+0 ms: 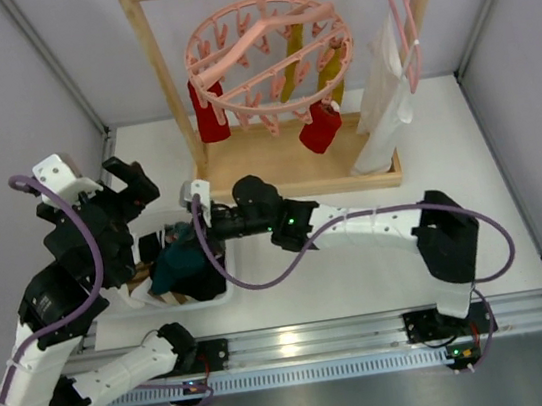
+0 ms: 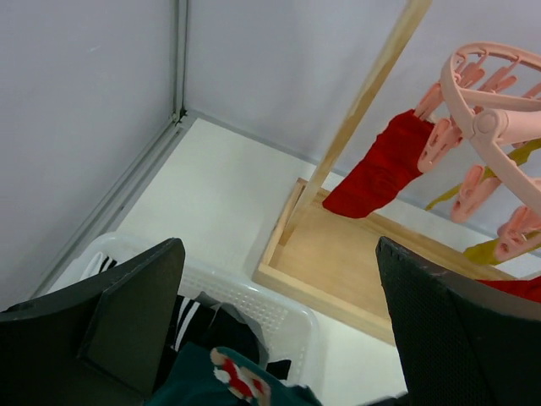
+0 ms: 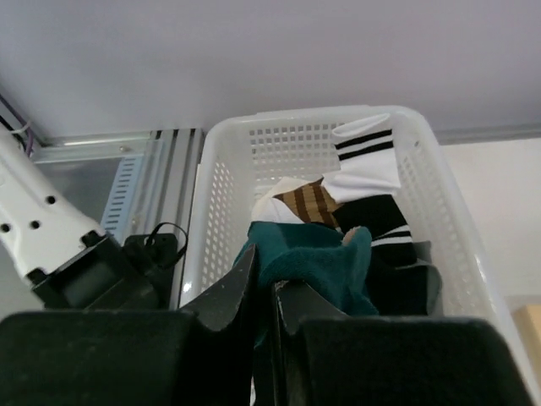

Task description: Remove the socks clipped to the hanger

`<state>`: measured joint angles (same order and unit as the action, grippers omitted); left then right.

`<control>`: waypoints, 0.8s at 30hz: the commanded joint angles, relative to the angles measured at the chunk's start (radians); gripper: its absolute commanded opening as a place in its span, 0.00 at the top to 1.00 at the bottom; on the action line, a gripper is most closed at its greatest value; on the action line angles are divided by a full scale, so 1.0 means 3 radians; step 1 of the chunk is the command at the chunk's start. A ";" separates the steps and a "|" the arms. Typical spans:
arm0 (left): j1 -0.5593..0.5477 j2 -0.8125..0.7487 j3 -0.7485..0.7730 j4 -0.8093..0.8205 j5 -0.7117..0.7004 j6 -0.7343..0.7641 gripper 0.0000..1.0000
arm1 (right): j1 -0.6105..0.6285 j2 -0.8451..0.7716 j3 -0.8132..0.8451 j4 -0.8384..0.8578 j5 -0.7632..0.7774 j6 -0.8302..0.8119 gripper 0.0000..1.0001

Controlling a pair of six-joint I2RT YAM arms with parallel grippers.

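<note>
The round pink hanger [image 1: 269,57] hangs from the wooden rack's top bar. Clipped to it are two red socks [image 1: 209,111] [image 1: 321,127] and mustard yellow socks [image 1: 330,65]. My right gripper [image 3: 266,283] reaches left over the white basket [image 3: 296,123] and is shut on a dark teal sock [image 3: 317,254], which hangs into the basket. My left gripper [image 2: 279,288] stands wide open above the basket's far-left corner with nothing between its fingers. The left wrist view shows a red sock [image 2: 380,169] and part of the hanger [image 2: 490,110] ahead.
The basket [image 1: 219,296] holds striped black-and-white and brown socks [image 3: 372,182]. The wooden rack's base [image 1: 275,162] lies behind it. A white cloth [image 1: 382,96] hangs on a slim pink hanger at the rack's right end. Grey walls close in on both sides.
</note>
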<state>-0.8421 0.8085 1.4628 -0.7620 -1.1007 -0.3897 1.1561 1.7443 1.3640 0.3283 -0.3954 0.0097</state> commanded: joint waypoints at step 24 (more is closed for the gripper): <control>0.0005 -0.0225 -0.0264 0.0075 0.0228 0.0220 0.02 | -0.0054 -0.0531 -0.0367 -0.0639 0.0607 -0.0150 0.00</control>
<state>-0.8421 0.7731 1.3800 -0.7635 -1.0546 -0.3492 1.1553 1.7267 1.3476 0.0898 -0.2504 -0.0238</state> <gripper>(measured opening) 0.984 0.993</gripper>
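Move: The teal sock already hangs from the right hand's shut fingers, which point left; the middle of the white basket it is going to lies about 12 cm to the left, 3 cm ahead and some 23 cm below. At the basket's far left, the striped white sock is about 22 cm left, 9 cm ahead and 22 cm down; the left red sock still clipped up hangs roughly 24 cm ahead, 7 cm left, about level. From the left hand the basket is some 40 cm below, 4 cm left and 3 cm back. The teal sock is carried down into the basket by the right hand, which sinks about 12 cm with a little drift left and forward while its fingers tip some 15 degrees downward and open wide to let go. The emptied hand then rises about 7 cm and backs off to the right. Meanwhile the left hand, empty and still open, sinks a couple of centimetres. ##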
